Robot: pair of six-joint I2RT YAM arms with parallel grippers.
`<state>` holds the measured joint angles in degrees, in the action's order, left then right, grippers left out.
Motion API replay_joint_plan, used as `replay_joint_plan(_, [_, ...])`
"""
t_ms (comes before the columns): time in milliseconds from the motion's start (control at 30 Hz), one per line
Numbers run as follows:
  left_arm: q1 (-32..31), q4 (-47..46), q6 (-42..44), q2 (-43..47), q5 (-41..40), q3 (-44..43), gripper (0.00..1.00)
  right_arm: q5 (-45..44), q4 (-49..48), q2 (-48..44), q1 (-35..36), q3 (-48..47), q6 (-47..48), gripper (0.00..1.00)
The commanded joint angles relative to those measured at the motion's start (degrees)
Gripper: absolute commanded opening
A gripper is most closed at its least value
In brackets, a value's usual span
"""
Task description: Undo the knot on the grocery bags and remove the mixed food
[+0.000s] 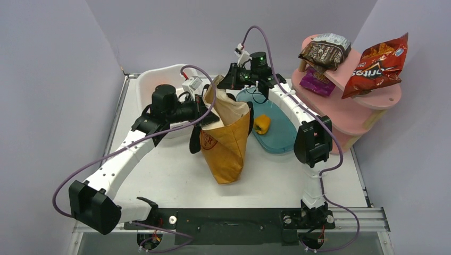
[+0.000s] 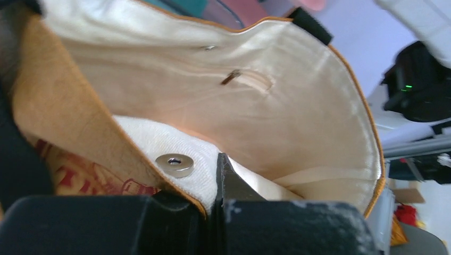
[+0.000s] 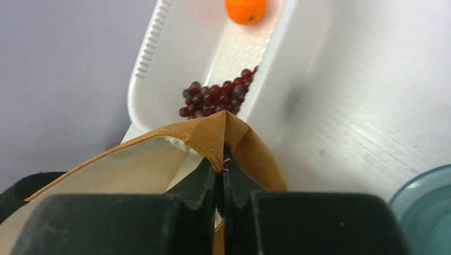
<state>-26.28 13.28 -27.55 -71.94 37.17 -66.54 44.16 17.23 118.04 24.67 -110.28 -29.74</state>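
Note:
The mustard-brown canvas tote (image 1: 227, 146) stands upright mid-table with its mouth pulled open. My left gripper (image 1: 208, 116) (image 2: 215, 178) is shut on the tote's near-left rim beside a metal snap (image 2: 175, 164). My right gripper (image 1: 227, 84) (image 3: 222, 166) is shut on the rim's far corner fold. The left wrist view shows the tote's cream lining (image 2: 223, 106). An orange (image 3: 245, 9) and dark red grapes (image 3: 218, 95) lie in the white tub (image 3: 159, 79). A yellow bell pepper (image 1: 261, 124) lies in the teal tub (image 1: 282, 139). The red Doritos bag (image 1: 377, 66) and dark brown snack bag (image 1: 323, 53) rest on the pink shelf.
The white tub (image 1: 151, 79) sits at the back left behind my left arm. A two-tier pink shelf (image 1: 345, 109) stands at the right, with a purple snack packet (image 1: 315, 82) on its lower level. Grey walls close in on three sides.

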Motion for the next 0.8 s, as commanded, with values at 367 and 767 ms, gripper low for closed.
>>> replay_joint_plan(367, [4.43, -6.37, 13.43, -6.06, -12.26, 0.37, 0.00, -11.79, -11.09, -1.05, -4.08, -4.51, 0.36, 0.00])
replay_joint_plan(767, [12.49, -1.10, 15.30, 0.18, -5.46, 1.30, 0.42, -11.67, -8.81, -0.76, -3.41, -6.85, 3.41, 0.65])
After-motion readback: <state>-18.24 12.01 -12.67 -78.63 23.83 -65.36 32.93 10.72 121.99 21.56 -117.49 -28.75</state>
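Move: Both hands still pinch the brown bag's rims. Its standing spot on the table is about 10 cm ahead of the left hand, 1 cm right and 28 below; from the right hand it is 6 cm back, 2 left and 25 below. The yellow pepper lies 14 cm ahead and 23 right of the left hand, the white basket some 24 ahead and 24 left of it, both about 25 below. Both hands carry the bag forward about 8 cm, the left also down and left, then their fingers open. ##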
